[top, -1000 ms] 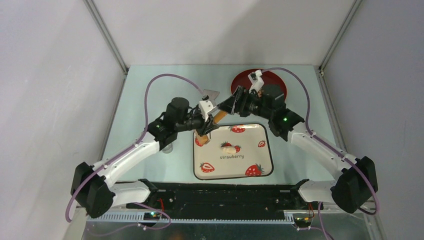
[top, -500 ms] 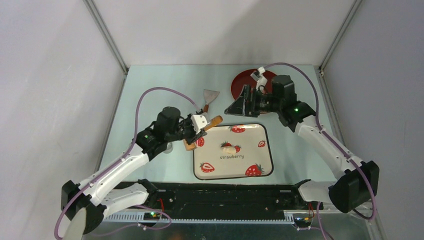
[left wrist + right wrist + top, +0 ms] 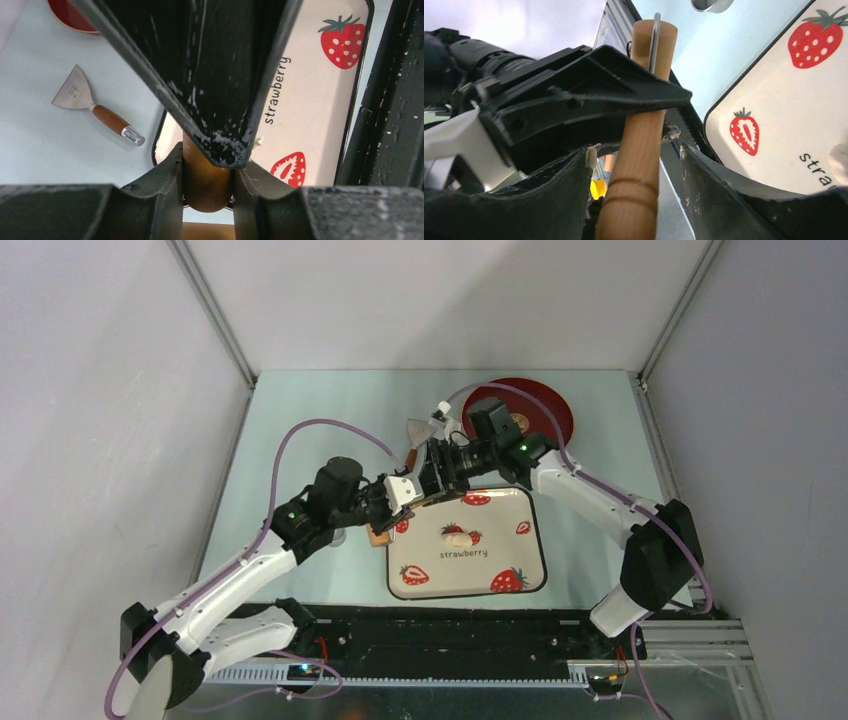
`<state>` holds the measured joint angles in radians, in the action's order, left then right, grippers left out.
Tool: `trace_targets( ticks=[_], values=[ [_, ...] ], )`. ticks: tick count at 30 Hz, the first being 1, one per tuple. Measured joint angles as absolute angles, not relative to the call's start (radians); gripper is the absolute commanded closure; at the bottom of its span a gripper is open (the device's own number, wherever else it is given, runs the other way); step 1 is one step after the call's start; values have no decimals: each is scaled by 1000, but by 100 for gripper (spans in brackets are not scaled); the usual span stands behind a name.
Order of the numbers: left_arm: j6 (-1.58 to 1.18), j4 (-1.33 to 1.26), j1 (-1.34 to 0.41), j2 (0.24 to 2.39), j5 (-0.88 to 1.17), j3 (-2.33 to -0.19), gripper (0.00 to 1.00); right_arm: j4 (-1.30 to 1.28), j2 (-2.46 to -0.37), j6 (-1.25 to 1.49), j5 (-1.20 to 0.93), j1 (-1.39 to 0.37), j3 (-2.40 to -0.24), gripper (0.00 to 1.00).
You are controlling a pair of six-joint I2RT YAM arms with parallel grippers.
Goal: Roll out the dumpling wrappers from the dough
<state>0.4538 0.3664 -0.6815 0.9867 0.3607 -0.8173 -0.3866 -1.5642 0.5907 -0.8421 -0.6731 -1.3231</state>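
Observation:
My left gripper [image 3: 392, 515] is shut on the near end of a wooden rolling pin [image 3: 405, 508], held above the tray's far-left corner; the pin [image 3: 206, 182] sits tight between the jaws [image 3: 206, 165]. My right gripper [image 3: 432, 480] straddles the pin's far end [image 3: 639, 150], open, with a gap on each side of the wood [image 3: 639, 155]. The dough [image 3: 458, 535], a small pale lump, lies on the strawberry tray [image 3: 530, 575]. A small round disc [image 3: 518, 422], apparently a dumpling wrapper, rests on the red plate [image 3: 545, 405].
A metal scraper with a wooden handle [image 3: 420, 432] lies on the table just behind the two grippers, also seen in the left wrist view [image 3: 95, 107]. A shiny metal ring [image 3: 335, 537] peeks out beside the left arm. Grey walls enclose the table.
The right arm swung left from above the red plate to the rolling pin, its jaws opening wide and then narrowing around the far end. The left arm drew back toward the near left with the pin.

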Motion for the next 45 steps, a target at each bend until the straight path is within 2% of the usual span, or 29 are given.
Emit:
trace_targets(
  ticks=[4, 10, 14, 15, 16, 18, 19, 20, 22, 24, 31, 37, 42, 45],
  values=[
    [455, 369, -690, 979, 361, -817, 100, -384, -1618, 601, -885, -686, -1340, 39],
    [456, 371, -693, 979, 361, -817, 100, -393, -1633, 594, -910, -697, -1365, 56],
    [458, 383, -693, 970, 346, -817, 100, -418, -1639, 583, -882, -696, -1366, 78],
    [458, 386, -694, 970, 341, -817, 100, -426, -1642, 582, -877, -696, -1366, 90],
    [457, 391, -694, 970, 340, -817, 100, -430, -1644, 582, -878, -696, -1366, 96],
    [457, 393, -696, 970, 339, -817, 97, -436, -1644, 576, -877, -697, -1367, 100],
    [456, 392, -697, 970, 337, -817, 87, -439, -1644, 575, -877, -697, -1368, 100],
    [456, 392, -697, 970, 335, -817, 47, -440, -1644, 574, -876, -697, -1368, 100],
    [455, 391, -697, 971, 328, -817, 7, -444, -1644, 570, -874, -697, -1368, 100],
    [443, 379, -698, 974, 308, -820, 1, -458, -1644, 567, -871, -699, -1369, 100],
    [303, 354, -682, 985, 221, -859, 0, -508, -1631, 559, -792, -701, -1369, 100],
    [-93, 291, -538, 969, 198, -859, 0, -587, -1581, 522, -642, -649, -1371, 100],
    [-377, 220, -386, 944, 219, -797, 1, -666, -1466, 496, -577, -538, -1320, 100],
    [-483, 212, -340, 980, 278, -736, 5, -715, -1376, 471, -549, -437, -1287, 100]
  ],
)
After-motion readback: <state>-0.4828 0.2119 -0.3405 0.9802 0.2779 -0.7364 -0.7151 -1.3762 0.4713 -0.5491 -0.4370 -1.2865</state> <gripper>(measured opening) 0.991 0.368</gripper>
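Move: The roller handle slants through both hands: its middle lies about 1 cm left and 2 below the right hand, whose still-open fingers straddle its butt end, and about 1 cm right and 2 above the left, which holds it nearer the roller. From the right hand, the dough on the tray lies roughly 6 cm right, level in reach and some 22 below; the spatula lies 18 ahead and 4 left, 23 below; the plate is about 25 ahead, 18 right. The roller handle changes hands: the right fingers ease down a centimetre or two and close on its butt end, and only then does the left spring wide open. The right carries the roller off to the right by some 12 cm and forward about 5, turning clockwise, while the left draws clear forward and left, about 6 cm each way, swinging counter-clockwise by nearly 50 degrees. ##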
